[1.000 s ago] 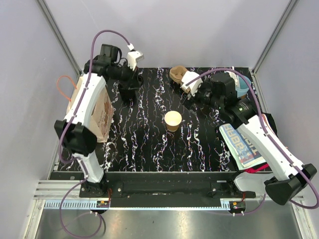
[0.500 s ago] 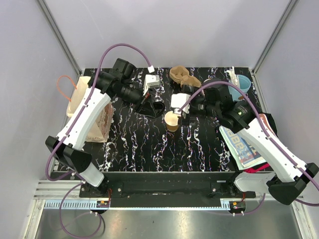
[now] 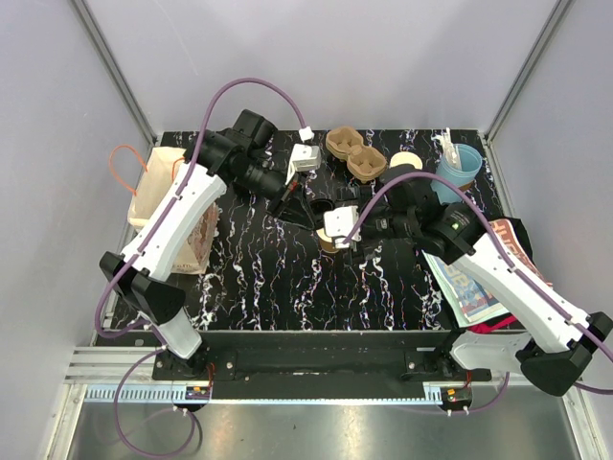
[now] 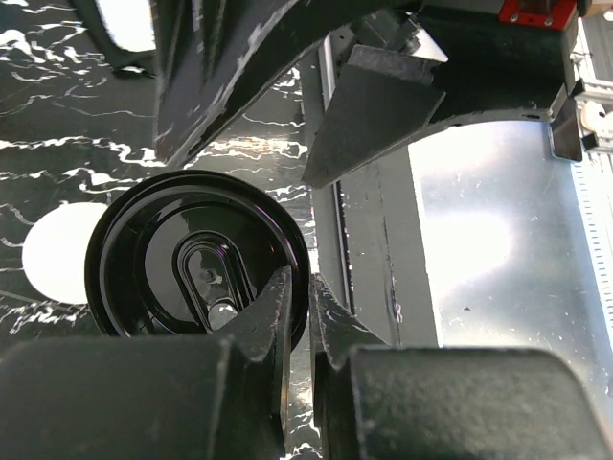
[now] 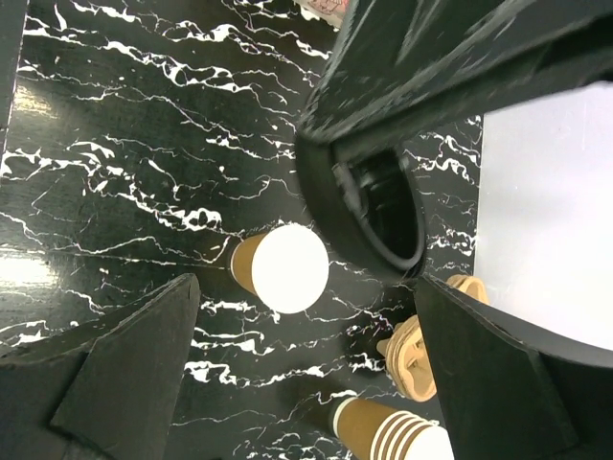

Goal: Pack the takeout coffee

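Note:
The takeout coffee cup [image 5: 281, 268] stands lidless on the black marbled table [image 3: 259, 278], tan with a pale inside. In the top view my right arm mostly hides it. My right gripper [image 5: 306, 283] is open above it, one finger to each side, not touching. The round black lid [image 4: 196, 254] hangs tilted in the air beside and above the cup. My left gripper [image 4: 299, 280] is shut on the lid's rim. In the top view the left gripper [image 3: 308, 209] and lid [image 3: 323, 206] sit right against the right gripper [image 3: 337, 240] at mid-table.
A brown paper bag [image 3: 182, 216] lies at the table's left edge. Along the back are a tan cup carrier [image 3: 352, 153], a stack of nested tan cups [image 5: 393, 436] and a light blue cup [image 3: 462, 165]. A printed magazine [image 3: 469, 278] lies at the right.
My left arm swung from the far left back to mid-table, carrying the lid up beside the cup. My right gripper moved left from the back and now hangs over the cup.

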Robot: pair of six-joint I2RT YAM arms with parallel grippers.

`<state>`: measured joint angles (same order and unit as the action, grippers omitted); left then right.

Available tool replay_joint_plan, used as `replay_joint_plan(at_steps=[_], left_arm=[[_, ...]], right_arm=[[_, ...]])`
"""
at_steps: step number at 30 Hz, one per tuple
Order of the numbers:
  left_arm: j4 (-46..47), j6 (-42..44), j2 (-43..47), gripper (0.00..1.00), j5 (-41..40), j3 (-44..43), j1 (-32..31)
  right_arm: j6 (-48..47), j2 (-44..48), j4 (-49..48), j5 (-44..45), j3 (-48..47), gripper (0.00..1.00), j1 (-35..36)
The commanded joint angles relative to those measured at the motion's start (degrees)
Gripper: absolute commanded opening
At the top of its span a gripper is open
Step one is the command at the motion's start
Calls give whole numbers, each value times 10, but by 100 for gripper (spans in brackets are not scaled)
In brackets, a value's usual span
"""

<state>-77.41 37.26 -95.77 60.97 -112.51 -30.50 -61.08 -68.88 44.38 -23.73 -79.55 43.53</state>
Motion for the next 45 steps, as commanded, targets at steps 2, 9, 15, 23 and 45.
replay_joint_plan(at_steps=[2, 9, 15, 23, 45], left_arm=[[-111, 16, 1, 0, 27, -7, -17], [-111, 23, 14, 0, 35, 8, -22], [-111, 28, 28, 0, 35, 23, -22], [-111, 30, 30, 0, 41, 23, -22], [-106, 26, 34, 91, -79, -92, -31]], right_arm=[[1, -13, -35, -13, -11, 100, 9], [11, -42, -38, -11, -40, 97, 12], [35, -51, -36, -29, -58, 80, 12], [41, -45, -39, -42, -44, 44, 12], [101, -13, 13, -106, -27, 14, 11]])
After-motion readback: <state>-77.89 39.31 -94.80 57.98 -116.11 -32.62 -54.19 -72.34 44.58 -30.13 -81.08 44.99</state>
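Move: The black lid, pinched by its near rim in the left fingers, has its middle about 4 cm ahead of and 3 cm to the right of that hand, level with it. From the open right hand the lid's middle is some 4 cm left, 2 cm ahead and 1 cm lower. The paper cup stands about 20 cm below the right hand, 4 cm ahead and 2 cm left; the cup holder is roughly 26 cm ahead and 4 cm right, the cup stack 20 cm ahead and 16 cm right. Easing left and slightly forward by about 2 cm, the right hand brings its open fingers around the lid's near rim, then draws back some 3 cm and sinks a little as they close and pinch it, tipping about 10 degrees. The left hand backs off just over 1 cm with the lid, holds it there, and once the right has its grip opens wide, letting go and starting to rise. ##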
